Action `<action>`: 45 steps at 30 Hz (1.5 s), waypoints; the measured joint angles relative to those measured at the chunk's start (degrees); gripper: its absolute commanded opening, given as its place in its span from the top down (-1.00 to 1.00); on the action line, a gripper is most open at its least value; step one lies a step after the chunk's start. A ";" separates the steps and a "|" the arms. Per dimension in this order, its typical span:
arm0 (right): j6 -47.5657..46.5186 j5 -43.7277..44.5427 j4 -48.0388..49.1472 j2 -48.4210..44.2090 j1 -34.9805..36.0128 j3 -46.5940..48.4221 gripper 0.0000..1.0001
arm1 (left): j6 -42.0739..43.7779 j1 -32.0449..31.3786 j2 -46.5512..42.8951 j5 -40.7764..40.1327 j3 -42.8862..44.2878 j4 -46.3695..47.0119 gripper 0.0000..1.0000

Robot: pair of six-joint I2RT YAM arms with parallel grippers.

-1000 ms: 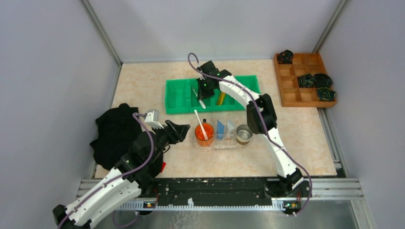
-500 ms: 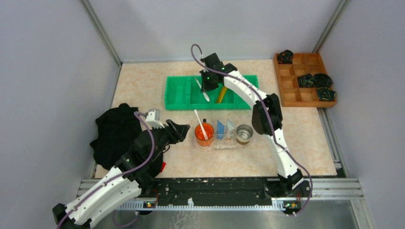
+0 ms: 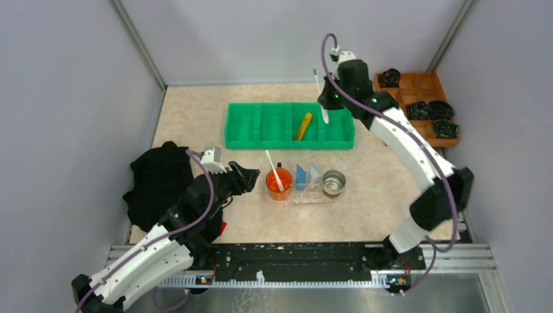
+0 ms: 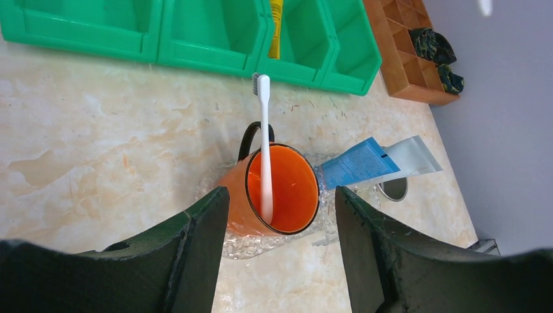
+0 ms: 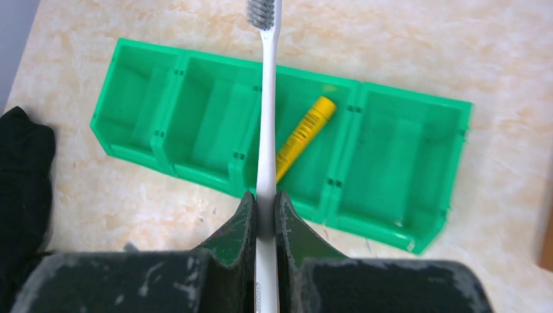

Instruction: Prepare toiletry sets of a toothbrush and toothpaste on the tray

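My right gripper (image 3: 325,103) (image 5: 264,203) is shut on a thin white toothbrush (image 3: 325,117) (image 5: 266,124), held in the air over the right end of the green bin (image 3: 246,128). A yellow toothpaste (image 3: 302,126) (image 5: 304,134) lies in that bin. The clear tray (image 3: 295,199) (image 4: 246,245) carries an orange cup (image 3: 278,184) (image 4: 295,190) with a second toothbrush (image 4: 264,140) standing in it, a blue toothpaste (image 3: 300,176) (image 4: 358,162), a white toothpaste (image 3: 315,175) (image 4: 415,156) and a metal cup (image 3: 333,184). My left gripper (image 3: 251,177) (image 4: 280,197) is open, just left of the orange cup.
A black cloth (image 3: 160,182) (image 5: 23,182) lies at the left by my left arm. A brown wooden compartmented box (image 3: 417,107) (image 4: 403,60) with dark bundles sits at the back right. Grey walls close in the table on three sides.
My right arm has lifted the toothbrush out of the green bin and swung it up and to the right. The left arm has not moved.
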 measured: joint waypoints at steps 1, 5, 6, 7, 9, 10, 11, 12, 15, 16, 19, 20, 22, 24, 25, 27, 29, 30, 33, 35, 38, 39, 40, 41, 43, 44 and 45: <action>-0.20 0.72 1.33 -3.67 -0.26 -3.41 1.00 | 0.00 0.00 0.17 0.02 0.04 -0.07 -0.34; -0.37 3.13 8.81 -19.12 -0.59 -20.13 1.00 | -0.02 0.00 0.87 0.04 0.11 -0.22 -0.34; -0.37 3.56 9.92 -21.97 -0.59 -23.43 1.00 | -0.02 0.00 1.07 0.04 0.11 -0.26 -0.34; -0.24 3.93 11.93 -25.29 -0.57 -27.76 1.00 | -0.02 0.00 1.16 0.04 0.11 -0.28 -0.34; 0.22 4.70 15.39 -31.06 -0.57 -36.17 1.00 | -0.02 0.00 1.33 0.04 0.11 -0.31 -0.34; 0.57 5.05 16.98 -34.07 -0.57 -40.70 1.00 | 0.00 0.00 1.44 0.04 0.11 -0.33 -0.34; 0.90 5.29 18.34 -36.92 -0.57 -45.09 1.00 | 0.00 0.00 1.42 0.04 0.11 -0.33 -0.34; 1.33 5.40 19.50 -39.17 -0.57 -48.57 1.00 | 0.00 0.00 1.42 0.04 0.11 -0.33 -0.34; 2.25 5.38 24.59 -46.84 -0.52 -60.06 1.00 | 0.00 0.00 1.42 0.02 0.11 -0.33 -0.34; 2.36 5.44 26.43 -49.22 -0.48 -63.39 1.00 | 0.00 0.00 1.42 0.04 0.11 -0.35 -0.34; 2.78 5.49 32.04 -55.98 -0.42 -72.00 1.00 | -0.02 0.00 1.42 0.04 0.11 -0.35 -0.33; 2.82 5.62 33.90 -57.77 -0.42 -74.10 1.00 | 0.00 0.00 1.42 0.02 0.11 -0.37 -0.33; 2.89 5.84 37.05 -60.15 -0.28 -76.65 1.00 | -0.02 0.00 1.40 0.00 0.11 -0.48 -0.33; 2.86 5.84 40.28 -61.53 -0.04 -78.18 1.00 | -0.04 0.00 1.31 -0.04 0.11 -0.70 -0.33; 2.84 5.81 41.72 -61.77 0.04 -78.55 1.00 | -0.07 0.00 1.20 -0.07 0.09 -0.90 -0.33; 2.69 5.81 44.59 -61.72 0.33 -79.01 1.00 | -0.24 0.00 0.96 -0.07 0.09 -1.20 -0.33; 2.62 5.75 47.47 -61.09 0.46 -79.36 1.00 | -0.33 0.00 0.74 -0.09 0.02 -1.36 -0.33; 2.60 5.75 48.96 -60.54 0.57 -79.56 1.00 | -0.44 0.00 0.59 -0.09 -0.07 -1.40 -0.33; 2.58 5.77 53.64 -58.45 1.11 -80.85 1.00 | -0.61 0.00 -0.04 -0.15 -0.31 -1.97 -0.33; 2.54 5.84 56.24 -56.76 1.81 -82.07 1.00 | -0.66 0.00 -0.52 -0.26 -0.37 -2.43 -0.33; 2.34 6.14 59.43 -53.27 3.19 -83.25 1.00 | -0.66 0.00 -1.16 -0.57 -0.37 -3.13 -0.33; 2.21 6.23 60.35 -51.98 3.74 -83.56 1.00 | -0.63 0.00 -1.33 -0.68 -0.39 -3.37 -0.33; 2.19 6.25 61.29 -50.95 4.15 -83.78 1.00 | -0.63 0.00 -1.57 -0.85 -0.39 -3.63 -0.33; 2.16 6.29 61.96 -49.90 4.52 -83.84 1.00 | -0.63 0.00 -1.64 -0.94 -0.39 -3.72 -0.33; 2.03 6.54 63.76 -47.74 5.25 -83.84 1.00 | -0.63 0.00 -1.64 -1.09 -0.48 -3.72 -0.34; 2.01 6.60 64.28 -47.12 5.42 -83.84 1.00 | -0.63 0.00 -1.64 -1.14 -0.55 -3.76 -0.33; 1.95 6.71 65.09 -46.40 5.64 -83.84 1.00 | -0.63 0.00 -1.60 -1.18 -0.59 -3.76 -0.33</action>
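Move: The steel cup that the toothbrush in the right hand is bound for lies about 18 cm back, 5 cm to the right and 19 cm below that hand. The white toothpaste tube stands roughly 6 cm to the cup's left, with the orange mug some 17 cm to the cup's left; the yellow tube in the green tray is 4 cm ahead of the right hand, 4 cm left and 22 cm below. From the left hand, the cup is about 25 cm right, 3 cm ahead and 12 cm lower. Back towards the robot by some 15 cm, also to its right and, after a slight rise, down, the right hand sweeps the still-pinched toothbrush from above the tray towards the steel cup. It then lifts a little as the wrist tips the fingers up by about 25 degrees to bring the handle upright, and sinks again while edging left over the cup; the fingers stay shut. ##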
